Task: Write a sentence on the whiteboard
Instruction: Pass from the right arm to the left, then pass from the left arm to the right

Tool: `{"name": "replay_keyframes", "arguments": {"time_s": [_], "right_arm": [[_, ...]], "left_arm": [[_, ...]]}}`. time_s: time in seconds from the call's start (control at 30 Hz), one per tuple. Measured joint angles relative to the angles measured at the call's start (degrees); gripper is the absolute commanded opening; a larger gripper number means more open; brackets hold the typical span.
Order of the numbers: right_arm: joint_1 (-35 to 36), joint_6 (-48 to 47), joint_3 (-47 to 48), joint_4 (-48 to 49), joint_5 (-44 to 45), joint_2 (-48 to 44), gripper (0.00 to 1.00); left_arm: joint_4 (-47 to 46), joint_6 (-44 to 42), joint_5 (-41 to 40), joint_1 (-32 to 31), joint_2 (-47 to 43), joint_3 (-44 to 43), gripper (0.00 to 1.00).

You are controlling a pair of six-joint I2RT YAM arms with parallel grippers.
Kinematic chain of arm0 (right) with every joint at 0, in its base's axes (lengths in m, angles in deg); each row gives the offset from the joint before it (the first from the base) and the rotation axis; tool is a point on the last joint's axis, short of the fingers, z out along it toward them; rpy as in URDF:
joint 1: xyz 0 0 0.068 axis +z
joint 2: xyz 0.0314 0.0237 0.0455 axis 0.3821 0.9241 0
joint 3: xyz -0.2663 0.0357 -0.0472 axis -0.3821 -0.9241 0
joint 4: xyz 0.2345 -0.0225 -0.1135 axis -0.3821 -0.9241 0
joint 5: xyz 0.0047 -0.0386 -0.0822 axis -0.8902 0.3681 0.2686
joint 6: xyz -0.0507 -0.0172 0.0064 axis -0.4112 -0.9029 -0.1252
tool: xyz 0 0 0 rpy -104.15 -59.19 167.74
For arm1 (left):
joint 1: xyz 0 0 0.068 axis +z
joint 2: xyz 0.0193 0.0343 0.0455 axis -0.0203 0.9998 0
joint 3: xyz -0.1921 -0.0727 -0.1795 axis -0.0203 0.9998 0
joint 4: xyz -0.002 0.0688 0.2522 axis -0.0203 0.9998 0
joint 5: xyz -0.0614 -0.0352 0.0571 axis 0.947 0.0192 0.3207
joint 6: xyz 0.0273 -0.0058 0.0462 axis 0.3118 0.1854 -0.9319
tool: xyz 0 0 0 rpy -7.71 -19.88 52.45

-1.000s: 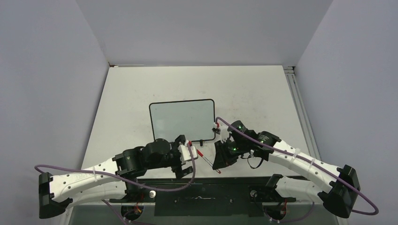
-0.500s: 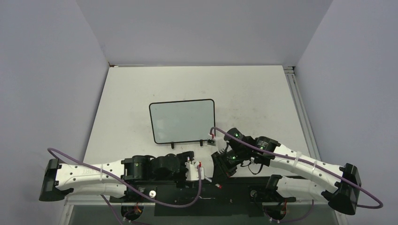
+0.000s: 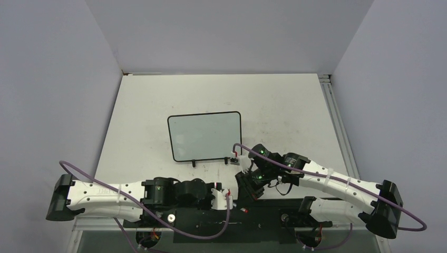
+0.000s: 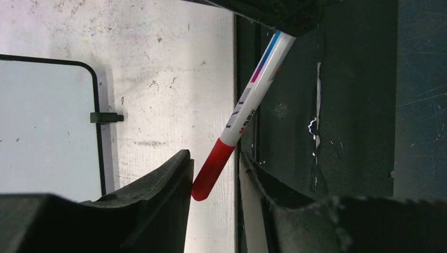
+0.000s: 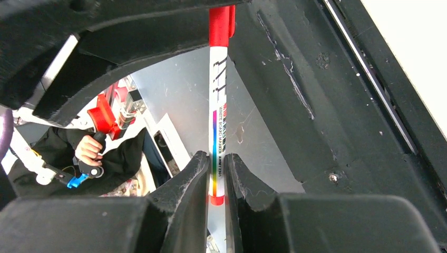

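The whiteboard (image 3: 204,136) stands on the table with a blank face; the sentence is not in view. Its right edge and one black foot show in the left wrist view (image 4: 47,121). A white marker (image 5: 219,105) with a red cap (image 4: 213,168) hangs over the table's near edge. My right gripper (image 5: 216,155) is shut on its barrel near the tail end. My left gripper (image 4: 215,155) has its jaws on either side of the red cap. One finger (image 4: 174,174) touches the cap and a gap remains on the other side. In the top view, both grippers meet low at the centre: left (image 3: 230,196), right (image 3: 242,203).
The black base plate (image 3: 211,224) runs along the near edge, under the marker (image 4: 342,105). The scuffed white table (image 3: 284,105) lies beyond. A metal rail (image 3: 334,113) lines its right side. Grey walls close in on three sides.
My left arm has swung back to the near edge and its jaws have narrowed around the marker's red cap. My right gripper has carried the marker nearer, away from the whiteboard.
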Motion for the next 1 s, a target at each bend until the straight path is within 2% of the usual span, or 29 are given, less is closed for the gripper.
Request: {"name": "replay_keyframes", "arguments": {"time_s": [0.2,0.3,0.37,0.4,0.5,0.57,0.6,0.67,0.8,1.0], "right_arm": [[0.0,-0.1,0.1,-0.2,-0.5,1.0,0.05],[0.0,-0.3,0.3,-0.3,-0.8,1.6,0.05],[-0.1,-0.5,0.5,-0.3,-0.7,1.6,0.05],[-0.2,-0.5,0.7,-0.3,-0.6,1.6,0.07],[-0.3,-0.7,1.4,0.0,0.0,1.6,0.26],[-0.3,-0.4,1.4,0.0,0.8,1.6,0.57],[-0.3,-0.1,1.4,0.1,0.9,1.6,0.7],[-0.2,0.6,1.4,0.4,1.8,1.1,0.83],[-0.2,1.7,1.2,1.2,5.1,-2.8,0.95],[0.2,5.0,-0.8,5.2,12.6,-9.7,0.96]], "left_arm": [[0.2,0.4,-0.2,-0.6,2.9,-0.4,0.25],[0.7,0.7,-0.2,-0.9,3.1,-0.6,0.13],[1.7,0.8,0.5,-1.2,3.1,-0.6,0.0],[2.4,0.7,1.1,-1.6,3.1,-0.6,0.0],[3.4,0.9,1.9,-2.1,3.1,-0.6,0.0],[3.5,1.5,1.5,-2.1,3.1,-0.6,0.0],[3.3,2.0,0.7,-2.1,3.1,-0.7,0.0],[3.0,3.0,-0.6,-1.7,3.1,-1.0,0.0],[2.5,4.6,-2.3,-0.8,2.4,-1.0,0.0],[2.5,5.7,-0.9,3.5,1.6,-1.0,0.0]]}}
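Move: The marker's red cap already sits between the left hand's part-open fingers; the marker's middle is about 5 cm right and 2 cm back, roughly level. The right hand still grips the tail end, with the marker's middle about 5 cm left and 3 cm ahead of it, roughly level. From the left hand, the whiteboard lies some 26 cm ahead, 12 cm left and 15 cm below. Left fingers dip about 2 cm, pinching the red cap; right fingers then open wide, moving forward and up. ##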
